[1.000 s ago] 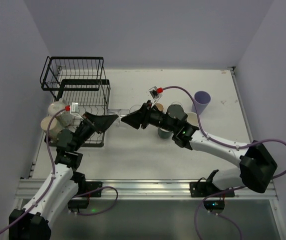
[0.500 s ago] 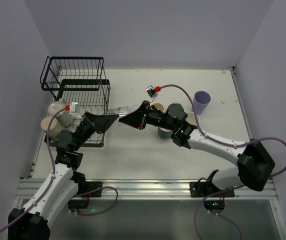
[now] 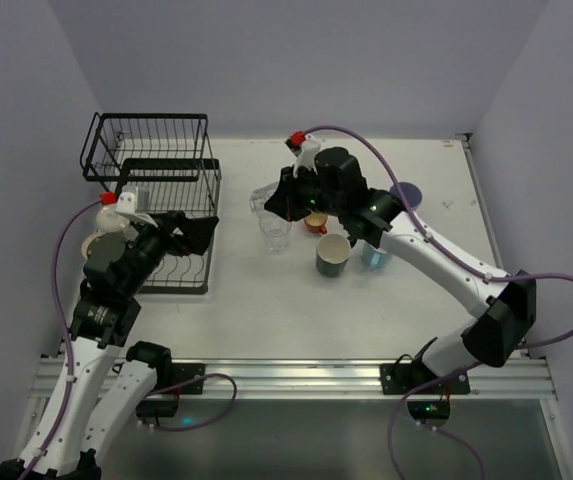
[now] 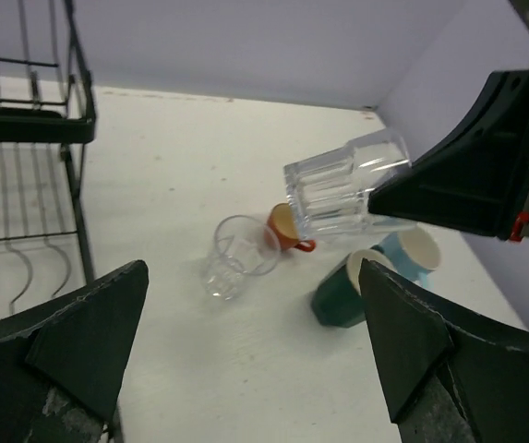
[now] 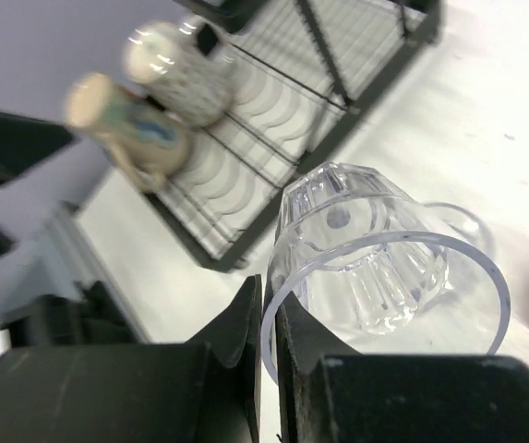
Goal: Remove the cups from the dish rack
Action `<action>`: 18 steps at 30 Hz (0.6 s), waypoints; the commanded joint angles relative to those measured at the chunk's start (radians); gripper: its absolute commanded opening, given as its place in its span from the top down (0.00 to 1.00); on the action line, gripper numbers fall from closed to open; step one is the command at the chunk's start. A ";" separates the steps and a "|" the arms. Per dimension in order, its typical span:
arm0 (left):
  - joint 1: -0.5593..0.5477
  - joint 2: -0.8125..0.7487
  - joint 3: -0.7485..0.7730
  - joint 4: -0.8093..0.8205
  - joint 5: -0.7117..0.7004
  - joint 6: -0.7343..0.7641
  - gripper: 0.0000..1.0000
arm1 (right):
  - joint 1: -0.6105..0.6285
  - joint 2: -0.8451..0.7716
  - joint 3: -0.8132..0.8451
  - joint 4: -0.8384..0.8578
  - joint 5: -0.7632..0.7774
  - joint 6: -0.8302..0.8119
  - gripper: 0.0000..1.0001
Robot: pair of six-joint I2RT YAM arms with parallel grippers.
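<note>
My right gripper [image 3: 272, 200] is shut on the rim of a clear ribbed glass [image 5: 375, 258], one finger inside and one outside. It holds the glass [image 4: 345, 185] tilted in the air over the table. Below it stands a second clear glass [image 3: 274, 232], with a small orange cup [image 3: 315, 221], a teal mug [image 3: 332, 254] and a light blue mug [image 3: 374, 252] beside it. My left gripper [image 3: 206, 228] is open and empty at the right edge of the black dish rack [image 3: 151, 125]. Two mugs, a speckled one [image 5: 181, 69] and a cream one [image 5: 126, 129], lie at the rack's low tray.
A lavender tumbler [image 3: 407, 193] stands at the back right, partly behind my right arm. The rack's tall basket [image 4: 24, 120] fills the far left corner. White walls close in the table on three sides.
The glass passed from my left gripper to my right. The right jaws shut on its rim and carried it away, while the left jaws opened and drew back toward the rack.
</note>
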 commanded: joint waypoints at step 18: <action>-0.007 -0.088 -0.060 -0.185 -0.221 0.180 0.00 | -0.026 0.508 0.672 -0.715 0.192 -0.286 1.00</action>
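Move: The right hand already holds a clear cup by its rim; the standing clear cup it nears lies about 9 cm ahead, roughly 1 cm to the right and some 23 cm below. The orange mug is about 12 cm ahead and 11 cm right, the green cup 3 cm ahead and 15 cm right, both about 25 cm down. From the empty left hand, the rack's white mug is some 10 cm ahead, 23 cm left and 20 cm below, the tan mug 4 cm ahead and 26 cm left. The right hand sinks about 9 cm while reaching some 6 cm forward, bringing its held cup down towards the standing clear cup as the wrist tips the left-pointing fingers about 30 degrees farther down, the pinch on the rim kept shut. Meanwhile the empty left hand, fingers still wide open, goes down about 6 cm and left about 4 cm over the dish rack towards the mugs still in it, turning slightly counter-clockwise and tipping down, and eases almost to a stop. ##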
